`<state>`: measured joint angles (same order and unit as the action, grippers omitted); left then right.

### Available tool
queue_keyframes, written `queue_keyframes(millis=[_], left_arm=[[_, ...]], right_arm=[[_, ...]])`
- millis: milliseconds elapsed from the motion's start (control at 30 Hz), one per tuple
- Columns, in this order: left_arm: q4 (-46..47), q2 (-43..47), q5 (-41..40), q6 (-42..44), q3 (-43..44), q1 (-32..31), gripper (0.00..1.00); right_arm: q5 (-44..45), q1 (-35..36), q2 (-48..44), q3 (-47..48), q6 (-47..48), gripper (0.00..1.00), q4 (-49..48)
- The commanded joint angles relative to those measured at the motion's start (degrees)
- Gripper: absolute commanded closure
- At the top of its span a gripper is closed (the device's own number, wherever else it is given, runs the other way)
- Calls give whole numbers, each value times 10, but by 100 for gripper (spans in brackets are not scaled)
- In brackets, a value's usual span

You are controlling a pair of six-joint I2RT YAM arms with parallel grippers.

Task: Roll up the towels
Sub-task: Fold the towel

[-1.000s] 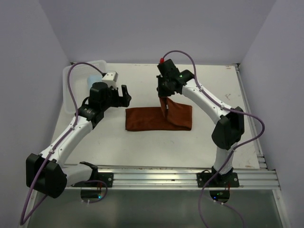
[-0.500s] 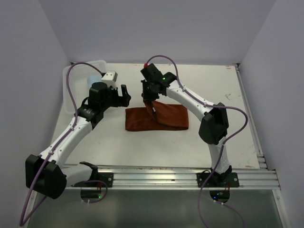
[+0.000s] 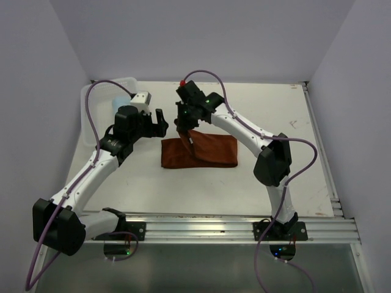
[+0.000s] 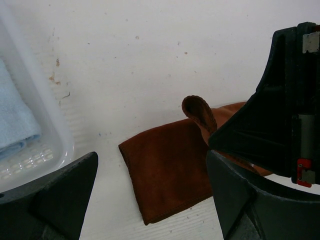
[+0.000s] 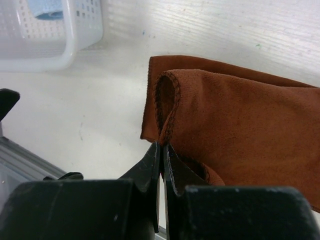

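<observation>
The rust reddish-brown towel point(image 3: 215, 150) point(image 4: 170, 172) point(image 5: 240, 125) lies flat in the middle of the table. My right gripper point(image 3: 182, 129) point(image 5: 161, 145) is shut on the towel's hemmed edge and holds it lifted and looped over the left part of the cloth. The open left gripper point(image 3: 160, 122) point(image 4: 152, 157) hovers just left of the towel, touching nothing. Its camera looks down on the towel's near corner. The light sky-blue towel point(image 3: 118, 104) point(image 4: 15, 120) point(image 5: 47, 9) rests inside the white basket.
The white mesh basket point(image 3: 91, 107) point(image 4: 55, 135) point(image 5: 65, 45) stands at the back left, close to the left gripper. An aluminium rail point(image 3: 201, 227) runs along the near edge. The right arm point(image 4: 280, 115) fills the right side of the left wrist view.
My right gripper has moved left across the table, dragging the held towel edge over the cloth, so the towel now looks shorter. The left arm has stayed still.
</observation>
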<state>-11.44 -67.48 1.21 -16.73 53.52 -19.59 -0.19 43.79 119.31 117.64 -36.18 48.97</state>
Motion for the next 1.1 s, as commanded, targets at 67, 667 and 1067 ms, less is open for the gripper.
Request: queue_keyframes(millis=[67,667,1067], left_arm=[[11,15,-9,6,-3,-3,7],[11,17,-7,6,-4,-4,7],[5,24,-9,11,-1,-4,6]], right_arm=[[-60,11,9,0,-40,100,-50],[-105,21,86,-24,-81,100,-135],[-114,9,73,-40,-90,57,-169]])
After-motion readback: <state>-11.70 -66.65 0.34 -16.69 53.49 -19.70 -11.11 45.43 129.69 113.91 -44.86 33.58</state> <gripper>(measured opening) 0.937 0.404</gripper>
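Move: The right hand already holds the brown towel's folded-over end; the lower layer's left end lies about 10 cm to its left, level with it fore and aft, some 16 below. The open left gripper hangs about 10 cm left of the right hand, level with it, and the basket's middle is roughly 30 left and 15 ahead. From the left hand, that towel end is about 5 cm right and 19 below. The right hand goes down 8 cm and left 7, towards the lower layer's left end, then opens, releasing the towel. ##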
